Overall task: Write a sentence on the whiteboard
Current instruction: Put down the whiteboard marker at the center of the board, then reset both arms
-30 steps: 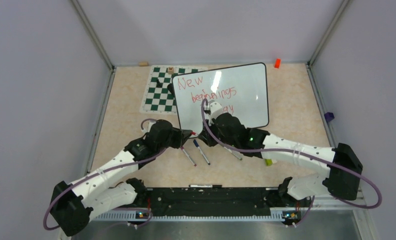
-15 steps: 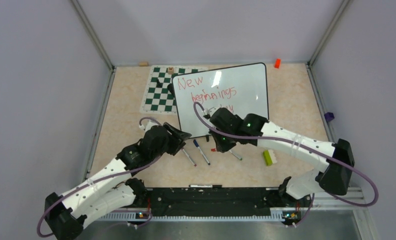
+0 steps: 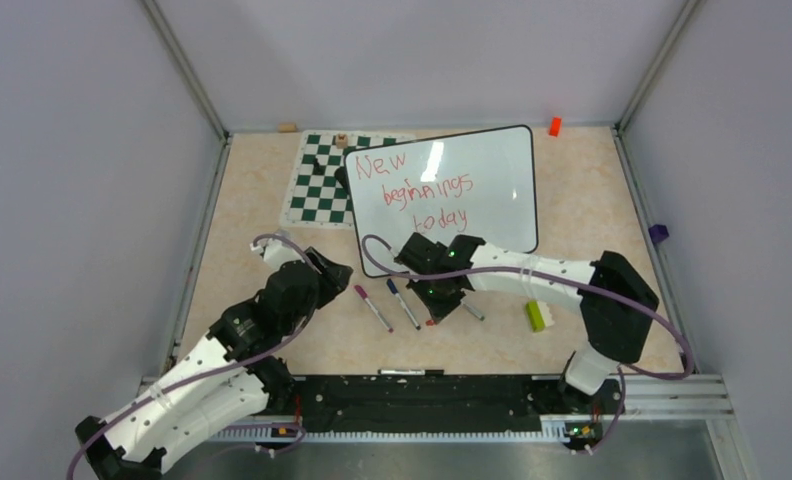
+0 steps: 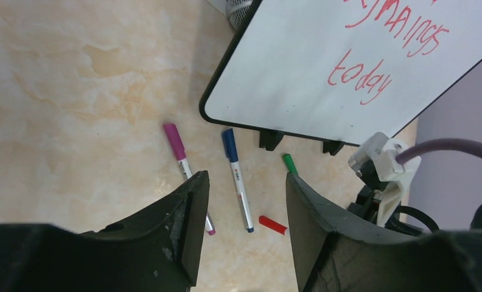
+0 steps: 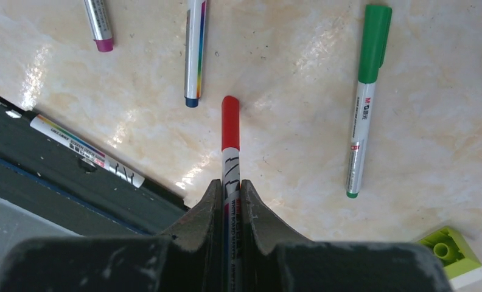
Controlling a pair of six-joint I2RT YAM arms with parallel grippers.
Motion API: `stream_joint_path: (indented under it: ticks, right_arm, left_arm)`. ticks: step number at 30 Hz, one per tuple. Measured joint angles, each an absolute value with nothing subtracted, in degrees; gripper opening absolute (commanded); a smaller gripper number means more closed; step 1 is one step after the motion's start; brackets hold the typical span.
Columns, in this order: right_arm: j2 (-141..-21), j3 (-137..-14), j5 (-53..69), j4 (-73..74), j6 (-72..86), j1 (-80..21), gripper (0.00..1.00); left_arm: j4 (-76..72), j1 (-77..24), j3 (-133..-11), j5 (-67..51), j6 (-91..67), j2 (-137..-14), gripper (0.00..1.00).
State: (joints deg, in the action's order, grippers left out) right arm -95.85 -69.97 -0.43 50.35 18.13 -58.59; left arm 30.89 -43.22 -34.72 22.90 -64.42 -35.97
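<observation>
The whiteboard (image 3: 502, 170) stands tilted at the middle back of the table, with the red sentence (image 3: 414, 190) "New beginnings today" in three lines; its last word also shows on the whiteboard (image 4: 287, 73) in the left wrist view. My right gripper (image 3: 437, 300) hangs low in front of the board. The right gripper (image 5: 230, 190) is shut on a capped red marker (image 5: 230, 131), whose cap sticks out past the fingertips. My left gripper (image 3: 330, 272) is drawn back to the left, and the left gripper (image 4: 246, 182) is open and holds nothing.
Magenta pen (image 3: 372, 307), blue pen (image 3: 403, 304) and green pen (image 3: 472, 310) lie before the board. A further marker (image 5: 86, 152) lies on the black base rail. A green block (image 3: 538, 315) sits right, a chessboard mat (image 3: 317, 185) behind left.
The grippers met in front of the board a second ago. The left one has opened and pulled back left; the right one has swung down and near with the red marker.
</observation>
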Motion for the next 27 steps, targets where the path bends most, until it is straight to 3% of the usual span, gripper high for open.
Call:
stream_joint_path:
  ticks: [6, 9, 10, 11, 12, 13, 14, 18, 27]
  right_arm:
    - [-88.01, -63.86, -2.63, 45.98, 18.26, -58.22, 0.00]
    - [-81.73, -59.64, -4.99, 40.77, 19.11, -58.11, 0.00]
    - [-80.05, -58.00, -5.72, 38.79, 19.33, -58.06, 0.05]
    - [-78.08, -55.77, -6.48, 36.10, 19.62, -58.02, 0.19]
    - [-76.14, -53.19, -7.07, 33.39, 19.90, -57.95, 0.40]
    - [-74.87, -51.22, -7.53, 31.11, 20.14, -57.95, 0.74]
    - [-73.93, -49.47, -7.84, 29.08, 20.78, -57.93, 0.95]
    - [-70.43, -43.70, -10.41, 21.71, 22.24, -57.58, 0.99]
    - [-48.88, -36.49, -20.88, 15.81, 23.40, -49.82, 0.96]
  left_arm:
    - [31.73, -43.22, -34.06, 27.90, -61.56, -31.88, 0.50]
    - [29.61, -43.20, -31.18, 29.93, -59.37, -28.80, 0.57]
    - [28.34, -43.20, -29.76, 30.20, -58.04, -27.64, 0.58]
    - [26.83, -43.20, -28.23, 30.30, -56.45, -26.44, 0.61]
    - [25.45, -43.20, -26.79, 30.24, -54.78, -25.21, 0.64]
    - [24.01, -43.20, -25.39, 30.24, -53.01, -23.88, 0.68]
    - [23.57, -43.20, -24.97, 30.26, -52.53, -23.49, 0.74]
    - [19.25, -43.20, -23.18, 30.81, -45.60, -21.15, 0.98]
    - [12.80, -43.20, -22.59, 34.44, -34.54, -23.42, 0.99]
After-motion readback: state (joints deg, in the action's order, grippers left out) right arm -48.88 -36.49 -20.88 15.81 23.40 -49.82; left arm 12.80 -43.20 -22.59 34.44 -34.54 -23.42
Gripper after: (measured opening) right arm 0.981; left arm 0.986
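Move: My right hand still holds the red marker cap-down; its resting spot on the tabletop lies roughly 2 cm back, 3 cm to the right and 3 cm below. The green marker is about 4 cm ahead and 4 cm right, the blue one some 3 cm ahead and 8 cm left, the purple one 2 cm ahead and 14 cm left. From my left hand that spot is around 7 cm back, 22 cm right and 13 cm lower. I lift my right hand about 3 cm off the spot, easing forward and tilting, then open its fingers wide to let go of the red marker. From there I climb away, up, right and forward to about 10 cm higher overall, fingers swinging up to point forward and turning clockwise. My left hand drifts some 4 cm left and slightly forward, tipping up and opening fully. ##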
